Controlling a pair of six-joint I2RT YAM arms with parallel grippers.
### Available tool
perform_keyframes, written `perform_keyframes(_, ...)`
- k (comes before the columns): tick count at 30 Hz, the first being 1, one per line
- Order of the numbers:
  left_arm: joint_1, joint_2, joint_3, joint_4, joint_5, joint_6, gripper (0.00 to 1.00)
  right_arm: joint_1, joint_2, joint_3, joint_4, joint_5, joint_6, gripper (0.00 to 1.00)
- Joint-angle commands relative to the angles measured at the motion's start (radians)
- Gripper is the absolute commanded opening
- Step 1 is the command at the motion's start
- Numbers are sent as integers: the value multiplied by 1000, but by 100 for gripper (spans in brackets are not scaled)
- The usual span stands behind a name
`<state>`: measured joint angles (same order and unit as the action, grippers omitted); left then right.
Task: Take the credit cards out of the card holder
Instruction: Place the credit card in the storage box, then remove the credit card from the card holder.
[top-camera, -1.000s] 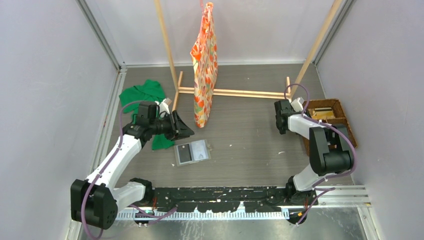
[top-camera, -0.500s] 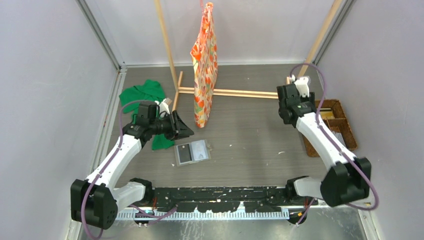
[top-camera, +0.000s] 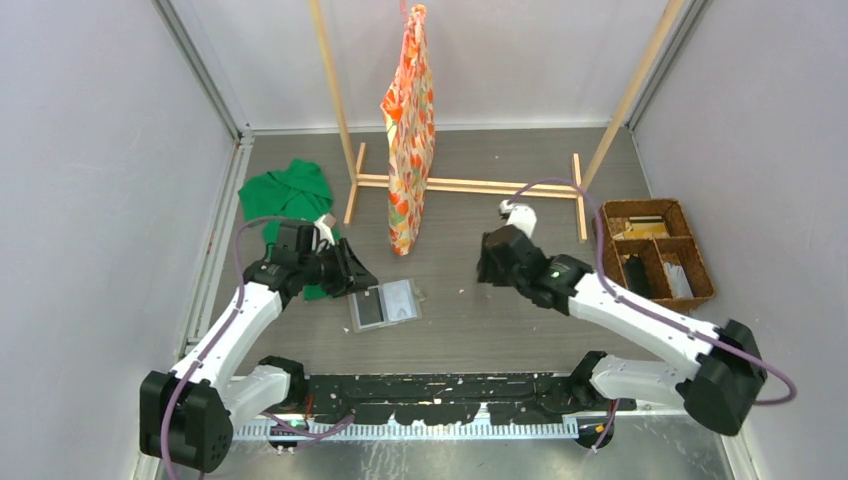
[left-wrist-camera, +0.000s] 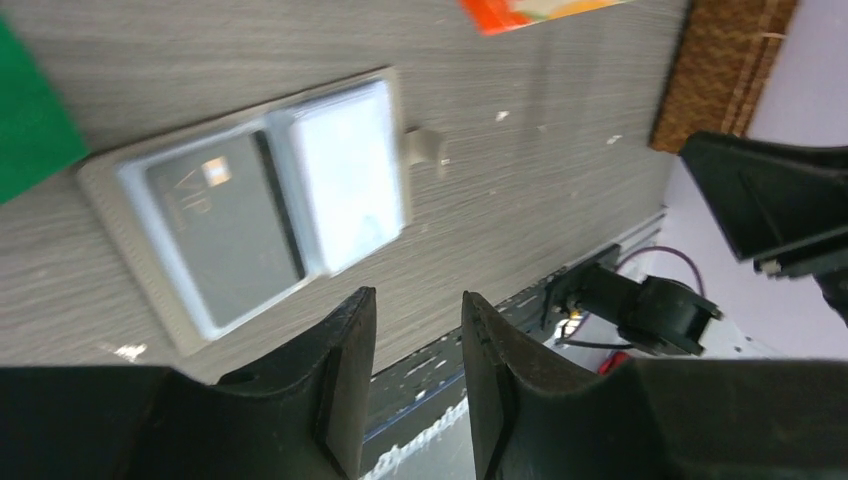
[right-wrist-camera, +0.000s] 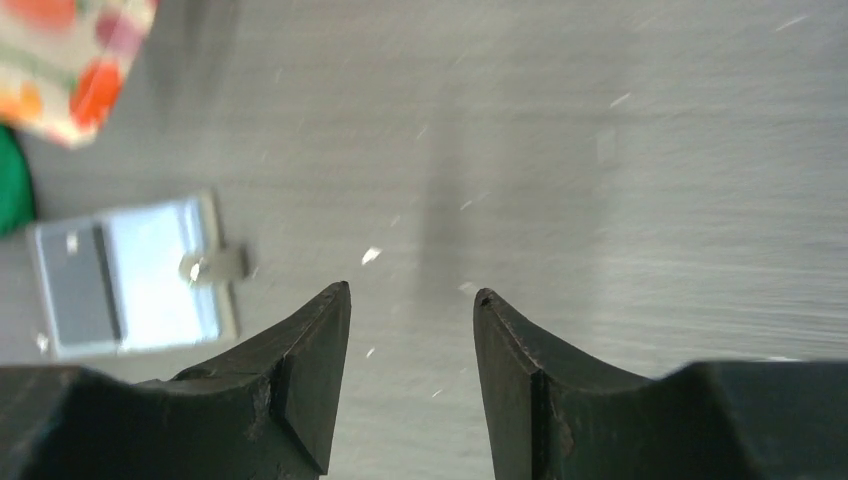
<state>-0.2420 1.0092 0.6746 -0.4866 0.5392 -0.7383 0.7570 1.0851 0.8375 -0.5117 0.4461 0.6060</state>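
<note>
The card holder (top-camera: 385, 304) lies open and flat on the grey table, left of centre. A dark card (left-wrist-camera: 220, 235) shows through one translucent pocket, and the other pocket (left-wrist-camera: 345, 175) looks pale. A small tab sticks out of its side. My left gripper (top-camera: 360, 278) hovers just off the holder's upper left corner, its jaws open with nothing between them (left-wrist-camera: 418, 296). My right gripper (top-camera: 485, 268) hangs over bare table to the right of the holder, also open and empty (right-wrist-camera: 412, 290). In the right wrist view the card holder (right-wrist-camera: 130, 275) sits well left of the fingers.
A green cloth (top-camera: 290, 195) lies behind the left arm. A wooden rack (top-camera: 465, 186) with a hanging orange patterned bag (top-camera: 408, 130) stands at the back. A brown wicker basket (top-camera: 655, 250) with compartments sits at the right edge.
My right arm has swung from beside the basket to the middle of the table, towards the holder, and its jaws have spread wider. My left gripper has dropped slightly towards the holder.
</note>
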Motion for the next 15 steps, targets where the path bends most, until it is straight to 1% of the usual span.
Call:
perform_keyframes(1, 1, -23, -31, -114, -121, 13, 37, 80, 118, 8, 168, -205, 210, 54)
perform_keyframes(4, 1, -55, -53, -177, -192, -7, 37, 113, 265, 94, 140, -313, 233, 54)
perform_keyframes(6, 0, -60, -59, -198, -228, -23, 37, 130, 348, 135, 154, -383, 253, 56)
perform_keyframes(7, 0, -55, -56, -208, -241, -29, 37, 139, 392, 148, 174, -423, 261, 55)
perform_keyframes(11, 1, -8, -46, -237, -281, -27, 39, 185, 473, 156, 297, -432, 271, 53)
perform_keyframes(15, 0, 39, -74, -170, -292, -27, 42, 190, 540, 173, 357, -475, 274, 53)
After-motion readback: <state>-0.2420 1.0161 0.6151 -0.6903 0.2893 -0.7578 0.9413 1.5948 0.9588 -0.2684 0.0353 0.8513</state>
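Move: About 22 cm to the right hand's left, some 3 cm nearer the base and 12 cm below, lies the open card holder. From the left hand it lies almost straight underneath, about 10 cm down, 2 cm ahead and 1 cm to the right. The green cloth lies roughly 24 cm ahead and 24 cm left of the left hand, and the patterned cloth's hem hangs some 12 cm ahead and 6 cm right of it. Sweeping about 16 cm left, the right hand comes down some 9 cm to the card holder's strap side, drawing slightly back, fingers tipping steeper towards the table and staying open. The left hand sinks about 6 cm while shifting left and a little back, towards the near left side of the holder, its half-open fingers also turning more downwards; neither hand shows contact. ##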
